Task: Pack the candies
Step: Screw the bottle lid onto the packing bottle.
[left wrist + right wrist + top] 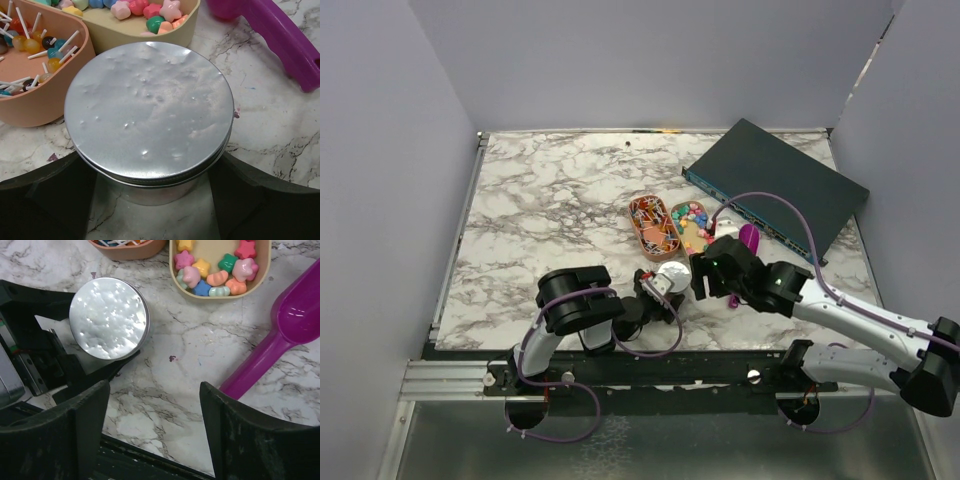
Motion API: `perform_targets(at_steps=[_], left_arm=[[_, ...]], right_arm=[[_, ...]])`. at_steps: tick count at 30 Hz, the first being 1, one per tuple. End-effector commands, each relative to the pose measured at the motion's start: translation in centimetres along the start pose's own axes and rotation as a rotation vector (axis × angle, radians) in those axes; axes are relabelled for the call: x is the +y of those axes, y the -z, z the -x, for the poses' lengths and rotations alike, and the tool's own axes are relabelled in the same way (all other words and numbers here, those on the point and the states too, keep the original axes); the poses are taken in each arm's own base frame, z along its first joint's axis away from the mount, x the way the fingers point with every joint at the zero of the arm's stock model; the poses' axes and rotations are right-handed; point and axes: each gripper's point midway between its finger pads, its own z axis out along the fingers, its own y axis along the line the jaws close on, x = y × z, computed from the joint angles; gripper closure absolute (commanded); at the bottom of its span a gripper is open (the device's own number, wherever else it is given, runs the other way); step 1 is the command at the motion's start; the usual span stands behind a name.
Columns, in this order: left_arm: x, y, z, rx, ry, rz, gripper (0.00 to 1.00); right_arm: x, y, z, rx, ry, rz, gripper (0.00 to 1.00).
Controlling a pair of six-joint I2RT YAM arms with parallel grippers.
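Note:
The candies [692,215] [145,12] [215,270] lie in a beige tray [220,296], star and chunk shapes in pink, yellow, green and blue. Just in front of it stands a round clear jar [671,275] [150,110] [108,318] with its silver lid on. My left gripper [668,282] [152,197] straddles the jar, both fingers against its sides. My right gripper [710,280] [155,405] hangs open over bare marble to the right of the jar, nothing between its fingers.
An orange tray [650,228] [45,100] of small lollipops sits left of the beige one. A purple scoop [748,238] [285,45] [280,340] lies to the right. A dark flat box [775,190] lies at the back right. The table's front edge runs on the near side of my right gripper.

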Motion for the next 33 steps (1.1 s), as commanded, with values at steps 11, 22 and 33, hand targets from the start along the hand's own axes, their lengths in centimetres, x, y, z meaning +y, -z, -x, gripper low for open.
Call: perform_targets(at_steps=[11,22,33], left_arm=[[-3.8,4.5,-3.7,0.075,0.058,-0.28,0.53],[-3.5,4.7,-4.1,0.09,0.066,-0.266,0.54],[-3.7,4.7,-4.1,0.091,0.074,-0.27,0.55]], right_arm=[[2.5,-4.8,4.1,0.007,-0.016,0.211,0.55],[3.6,-7.8,3.9,0.071,-0.02,0.284,0.66],[2.5,-8.8,1.8,0.118,-0.019,0.263,0.72]])
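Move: The bottle lid, already on the bottle between the left fingers, sits about 4 cm above the left hand point and roughly 1 cm ahead and 1 cm right. From the open right hand the lid is some 4 cm ahead, 6 cm left and 7 cm down. The star-candy tray lies about 16 cm straight ahead of the right hand, the lollipop tray 8 cm left of that tray, and the purple scoop 8 cm ahead and 11 cm right of the hand, all on the table. Bring the right gripper forward and left, about 8 cm in all, while sinking nearly 4 cm, so its tips come in over the forward edge of the lid; shut the fingers from wide to about a quarter open on the way and turn the wrist some 15 degrees. Keep the left fingers clasped round the bottle, easing it back a little with a slight clockwise turn. ##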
